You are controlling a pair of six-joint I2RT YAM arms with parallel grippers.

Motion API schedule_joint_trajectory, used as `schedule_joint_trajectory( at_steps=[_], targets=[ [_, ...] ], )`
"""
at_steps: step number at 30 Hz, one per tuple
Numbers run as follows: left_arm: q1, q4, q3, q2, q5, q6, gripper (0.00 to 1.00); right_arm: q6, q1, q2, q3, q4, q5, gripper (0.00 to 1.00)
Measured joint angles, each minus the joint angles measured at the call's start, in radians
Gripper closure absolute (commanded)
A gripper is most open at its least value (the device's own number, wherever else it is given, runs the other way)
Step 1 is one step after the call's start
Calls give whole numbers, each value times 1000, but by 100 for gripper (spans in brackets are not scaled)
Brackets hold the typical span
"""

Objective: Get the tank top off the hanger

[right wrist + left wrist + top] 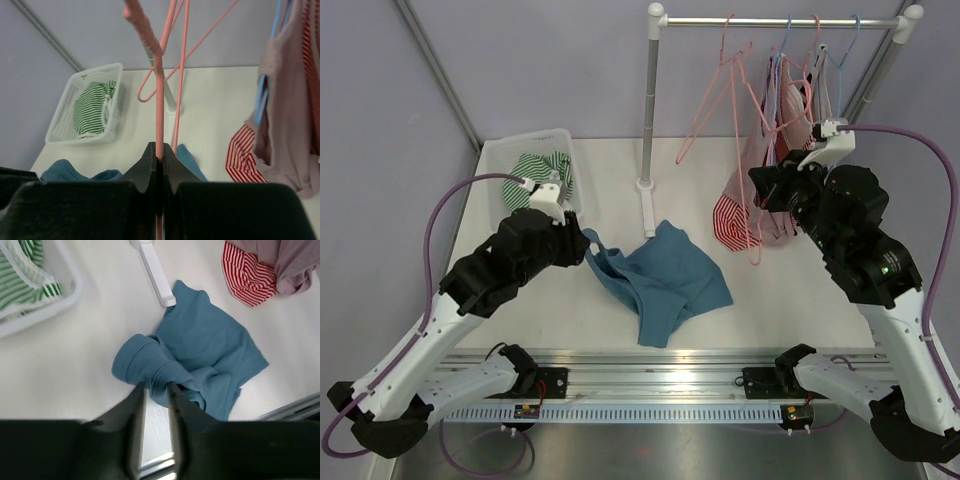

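Observation:
The blue tank top lies crumpled on the white table, off any hanger. My left gripper hovers at its left strap end with the jaws slightly parted, and a bunched fold of the blue fabric sits at the fingertips. In the top view the left gripper is at the garment's left edge. My right gripper is shut on the thin rod of a bare pink hanger, which it holds upright. From above, the right gripper is beside the hanging clothes, below the rail.
A white basket with a green striped garment stands at the back left. The rack's pole and foot stand behind the tank top. A red striped garment, a mauve one and another pink hanger hang from the rail.

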Motion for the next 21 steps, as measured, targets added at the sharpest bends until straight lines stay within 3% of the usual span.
schedule_joint_trajectory(
  at_steps=[3, 5, 10, 21],
  targets=[
    [0, -23, 22, -5, -10, 19, 17, -26, 0, 55, 93, -85, 79, 100],
    [0, -32, 24, -11, -11, 29, 9, -38, 0, 103, 148, -123, 118, 100],
    [0, -68, 24, -40, -11, 55, 2, -83, -15, 282, 314, -195, 182, 100],
    [6, -25, -126, -209, -19, 104, 1, -161, -198, 737, 796, -260, 72, 100]
  ],
)
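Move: The right hand holds the pink hanger; its place on the rail is about 19 cm ahead, 2 cm to the right and 12 cm up. The empty hangers hang 18 cm ahead and 7 cm left at hand height, the mauve tank top 18 cm ahead, 7 cm right and 12 cm down. From the left hand, the teal tank top's middle lies 4 cm ahead, 16 cm right and 14 cm down, the basket 18 cm ahead, 12 cm left and 12 cm down. Right carries the pink hanger about 17 cm forward towards the rail; left opens wide, releasing the teal top. ##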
